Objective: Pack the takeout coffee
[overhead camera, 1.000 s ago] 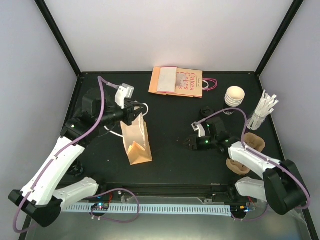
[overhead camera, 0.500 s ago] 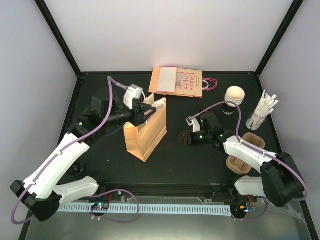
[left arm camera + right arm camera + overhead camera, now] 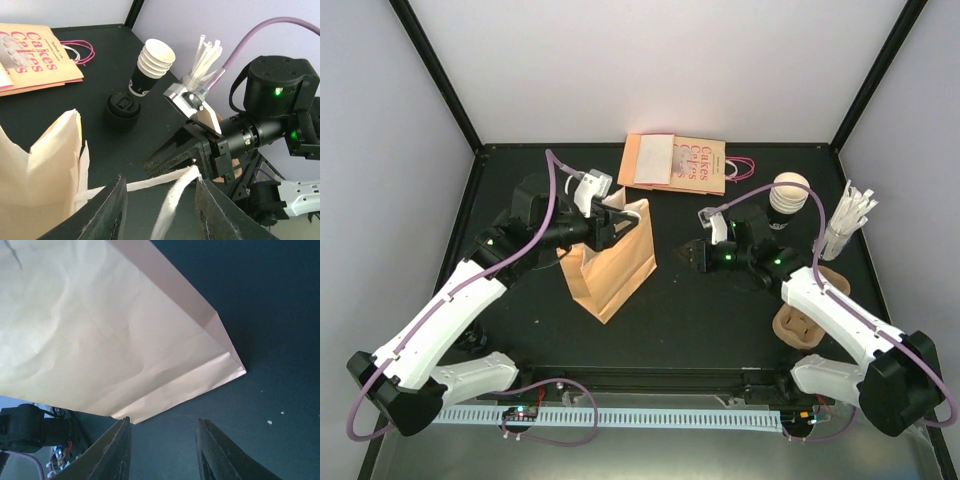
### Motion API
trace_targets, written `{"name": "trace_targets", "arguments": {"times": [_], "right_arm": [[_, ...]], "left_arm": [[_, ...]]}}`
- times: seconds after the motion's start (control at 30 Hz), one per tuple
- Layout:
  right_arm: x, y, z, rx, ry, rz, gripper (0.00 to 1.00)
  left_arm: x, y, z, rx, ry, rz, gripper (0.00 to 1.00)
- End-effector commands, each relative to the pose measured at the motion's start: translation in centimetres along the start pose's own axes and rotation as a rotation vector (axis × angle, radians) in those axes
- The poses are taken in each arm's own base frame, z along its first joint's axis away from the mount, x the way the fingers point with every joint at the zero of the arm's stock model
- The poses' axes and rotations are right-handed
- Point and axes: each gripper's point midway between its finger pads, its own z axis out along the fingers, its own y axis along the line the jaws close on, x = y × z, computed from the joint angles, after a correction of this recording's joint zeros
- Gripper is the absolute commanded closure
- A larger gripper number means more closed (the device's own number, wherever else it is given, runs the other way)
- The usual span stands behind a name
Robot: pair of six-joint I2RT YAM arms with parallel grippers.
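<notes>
A stack of black paper takeout cups (image 3: 788, 193) with cream insides stands at the back right, also in the left wrist view (image 3: 150, 67). A pile of round black lids (image 3: 121, 111) sits beside it. The brown paper bag (image 3: 612, 265) stands left of centre with its mouth up. My left gripper (image 3: 616, 226) hovers at the bag's top edge, open; the bag's white twisted handle (image 3: 172, 200) hangs loosely between its jaws (image 3: 160, 181). My right gripper (image 3: 693, 256) is open and empty, pointing at the bag's side (image 3: 100, 330) from the right, its jaws (image 3: 162, 440) clear of the bag.
A flat orange "Cakes" bag (image 3: 675, 163) with pink handles lies at the back. White wrapped straws (image 3: 847, 218) stand in a holder at the far right. A brown pulp cup carrier (image 3: 810, 310) lies under the right arm.
My left gripper carried the bag's top right and back, standing the bag up, then opened off the handle. My right gripper moved up.
</notes>
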Motion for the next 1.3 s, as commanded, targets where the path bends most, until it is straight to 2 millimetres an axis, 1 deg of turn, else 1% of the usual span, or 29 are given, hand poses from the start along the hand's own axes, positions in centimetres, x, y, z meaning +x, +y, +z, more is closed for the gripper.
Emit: {"name": "trace_targets", "arguments": {"times": [0.0,0.1,0.13,0.17,0.23,0.27,0.37,0.43,0.47,0.53,0.6,0.67,0.73,0.87,0.9,1.0,1.07,1.13,1.2,1.27], "right_arm": [[-1.9,1.2,-1.4,0.023,-0.054,-0.067,0.6],[-3.2,2.1,-2.3,0.021,-0.101,-0.087,0.55],[-3.5,2.4,-2.7,0.018,-0.116,-0.092,0.52],[-4.0,2.8,-3.0,0.013,-0.134,-0.096,0.43],[-4.6,3.1,-3.6,0.02,-0.165,-0.085,0.1],[-4.9,2.9,-3.8,0.037,-0.183,-0.069,0.01],[-5.8,1.3,-4.6,0.134,-0.236,0.024,0.0],[-5.9,1.4,-4.7,0.133,-0.235,0.054,0.0],[-5.9,1.7,-4.6,0.112,-0.222,0.076,0.0],[-5.8,2.5,-4.1,0.052,-0.176,0.117,0.0],[-5.7,2.9,-3.4,0.0,-0.131,0.149,0.0],[-5.6,2.6,-2.9,-0.018,-0.116,0.161,0.0],[-5.5,2.4,-2.8,-0.018,-0.125,0.165,0.0],[-6.0,2.4,-3.7,0.007,-0.167,0.14,0.0],[-6.1,2.5,-4.0,0.013,-0.177,0.131,0.0],[-6.3,2.6,-4.6,0.027,-0.194,0.108,0.0],[-6.4,2.6,-4.8,0.042,-0.199,0.098,0.0],[-6.4,2.6,-5.0,0.048,-0.201,0.087,0.0],[-6.4,2.6,-5.1,0.05,-0.202,0.079,0.0],[-6.3,2.5,-5.1,0.052,-0.205,0.076,0.0]], "left_arm": [[-1.3,-2.4,-1.1,0.086,-0.027,0.028,0.6],[-0.9,-2.8,-1.4,0.105,-0.015,0.035,0.6],[-0.7,-2.9,-1.5,0.109,-0.009,0.036,0.6],[-0.5,-3.0,-1.6,0.116,-0.005,0.039,0.59],[-0.1,-3.1,-1.7,0.123,0.005,0.044,0.57],[0.1,-3.1,-1.8,0.127,0.009,0.046,0.55],[0.6,-3.2,-2.0,0.138,0.014,0.056,0.49],[0.9,-3.2,-2.2,0.142,0.016,0.062,0.45],[1.1,-3.2,-2.2,0.143,0.017,0.065,0.43],[1.3,-3.5,-2.5,0.154,0.017,0.076,0.37],[1.5,-3.7,-2.8,0.166,0.014,0.084,0.31],[1.6,-3.9,-3.1,0.178,0.009,0.089,0.27],[1.7,-4.1,-3.5,0.182,0.006,0.096,0.23],[0.9,-4.6,-5.2,0.158,-0.056,0.122,0.04],[0.5,-4.7,-5.9,0.142,-0.08,0.131,0.01],[-0.7,-4.3,-7.7,0.057,-0.133,0.143,0.01],[-1.3,-3.6,-8.9,-0.025,-0.153,0.141,0.01],[-1.8,-1.9,-9.8,-0.139,-0.176,0.134,0.01],[-2.0,0.8,-10.6,-0.279,-0.177,0.106,0.01],[-1.3,3.3,-10.7,-0.373,-0.123,0.062,0.01]]}}
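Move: The paper bag stands on the table almost level with the left hand, its middle about 4 cm to that hand's left and some 21 cm below, with a white handle loop reaching up between the half-open fingers. From the right hand the bag's middle is about 15 cm left, level ahead, and 5 cm lower. The black lids are about 10 cm ahead and 10 cm right of the right hand; the paper cups are 15 cm ahead and 20 cm right. Backwards first, the left hand draws about 6 cm off the bag's white handle while its half-open fingers spread wide, then sweeps left and up roughly 6 cm each, tipping its fingers upward. Meanwhile the right hand rises some 7 cm beside the bag, edging slightly forward, turning about 10 degrees clockwise and opening fully. ##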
